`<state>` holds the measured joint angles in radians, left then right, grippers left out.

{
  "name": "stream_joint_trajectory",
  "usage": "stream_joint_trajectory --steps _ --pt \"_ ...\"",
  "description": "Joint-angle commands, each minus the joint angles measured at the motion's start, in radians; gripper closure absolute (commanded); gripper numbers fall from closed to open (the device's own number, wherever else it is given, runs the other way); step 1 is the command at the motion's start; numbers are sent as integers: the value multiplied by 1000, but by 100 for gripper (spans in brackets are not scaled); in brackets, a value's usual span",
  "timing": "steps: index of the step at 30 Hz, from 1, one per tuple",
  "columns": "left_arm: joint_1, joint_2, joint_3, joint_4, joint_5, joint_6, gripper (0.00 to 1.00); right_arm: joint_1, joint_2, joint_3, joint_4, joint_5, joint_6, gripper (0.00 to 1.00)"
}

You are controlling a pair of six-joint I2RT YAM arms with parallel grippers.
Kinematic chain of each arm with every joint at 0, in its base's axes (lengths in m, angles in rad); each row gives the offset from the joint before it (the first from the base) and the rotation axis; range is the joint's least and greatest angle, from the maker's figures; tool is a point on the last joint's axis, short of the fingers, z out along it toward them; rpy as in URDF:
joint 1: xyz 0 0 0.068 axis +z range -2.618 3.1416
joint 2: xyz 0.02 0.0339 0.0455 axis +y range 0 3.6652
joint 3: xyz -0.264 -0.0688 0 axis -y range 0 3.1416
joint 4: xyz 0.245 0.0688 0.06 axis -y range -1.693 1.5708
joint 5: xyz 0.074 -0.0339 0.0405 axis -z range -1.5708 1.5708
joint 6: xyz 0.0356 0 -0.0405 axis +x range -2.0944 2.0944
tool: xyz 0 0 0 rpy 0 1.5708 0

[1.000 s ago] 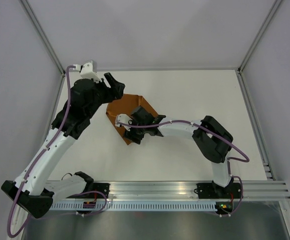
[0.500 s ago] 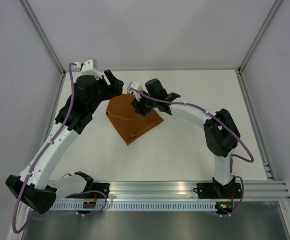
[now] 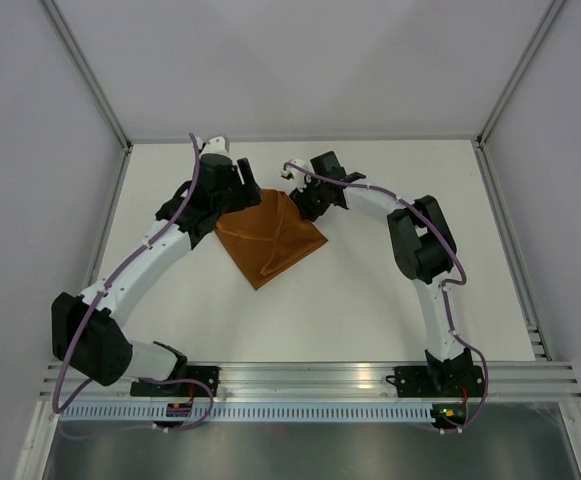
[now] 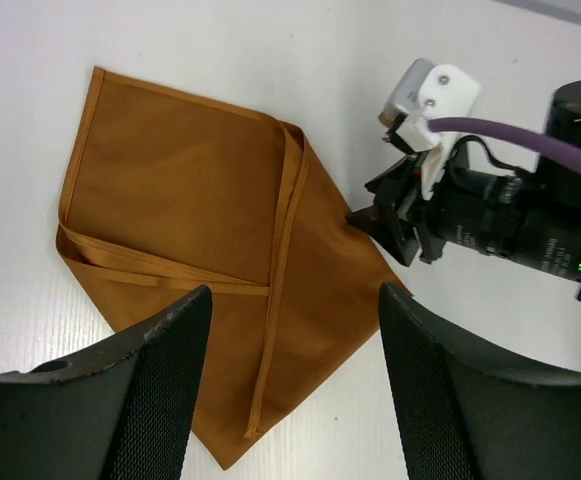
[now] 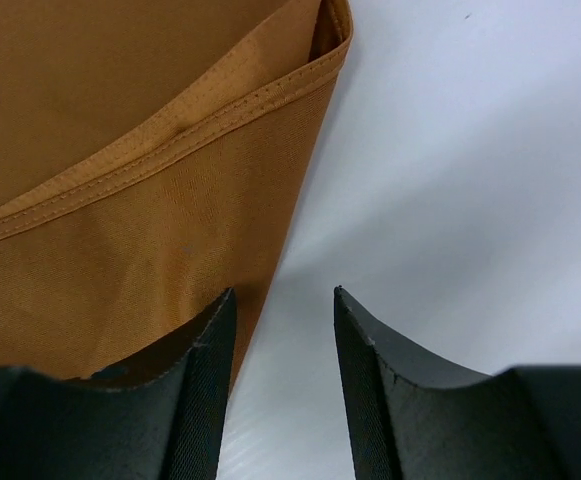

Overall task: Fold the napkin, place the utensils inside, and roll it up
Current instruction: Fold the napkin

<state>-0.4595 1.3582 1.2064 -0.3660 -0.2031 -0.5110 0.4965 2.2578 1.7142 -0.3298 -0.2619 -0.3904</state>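
The rust-orange napkin [image 3: 270,236] lies folded flat on the white table, with hemmed flaps crossing on top [image 4: 200,220]. My left gripper [image 3: 238,196] hovers open above its far-left side, and cloth shows between its wide-set fingers [image 4: 295,290]. My right gripper [image 3: 306,204] is at the napkin's far-right corner, tips down at the cloth's edge [image 4: 368,220]. In the right wrist view it is open [image 5: 283,295]. Its left finger [image 5: 205,345] is over the napkin [image 5: 120,200], and its right finger [image 5: 365,340] is over bare table. The utensils are out of view.
The white table [image 3: 400,300] is boxed in by grey walls with metal corner posts. An aluminium rail [image 3: 310,380] carrying both arm bases runs along the near edge. Purple cables trail along both arms.
My right gripper left the napkin's near middle, moved to its far-right corner, and narrowed its jaws. My left arm swung in over the far-left side. The raised flap now lies flat.
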Motion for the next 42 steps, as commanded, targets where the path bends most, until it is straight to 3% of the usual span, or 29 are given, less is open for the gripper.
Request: stream_joint_trajectory --steps 1,8,19,28,42 --pt "7 45 -31 13 -42 -61 28 5 2 74 -30 -40 -13 50" --pt "44 71 -220 78 -97 -195 32 -7 23 108 -37 -33 16 48" --pt "79 128 -332 108 -148 -319 36 -13 3 104 -78 -146 -10 47" --pt "99 193 -349 105 -209 -397 48 -21 -23 64 -63 -139 -2 48" --pt "157 386 -231 134 -171 -354 52 -41 -76 16 -72 -177 2 49"
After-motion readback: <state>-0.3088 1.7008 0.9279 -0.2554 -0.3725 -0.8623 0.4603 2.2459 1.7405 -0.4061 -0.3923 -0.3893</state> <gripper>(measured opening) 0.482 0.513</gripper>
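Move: Below the left hand, about 23 cm down, lies the folded napkin. Its left corner, where the flap doubles over, is some 9 cm to the hand's left and 4 cm ahead. The far-left corner lies about 11 cm beyond that one, and the near tip is roughly 12 cm back from the hand and 2 cm left. From the right hand, low beside the right edge, the left corner is about 19 cm left, 3 cm back and slightly below. Sinking steeply, some 22 cm, the left hand comes down onto the napkin's left edge just short of the left corner, swinging about 9 cm left and edging forward again only at the end. The wrist tips further down and turns counter-clockwise about 30 degrees, while the fingers narrow from wide to half open, one over bare table, the other over cloth. ##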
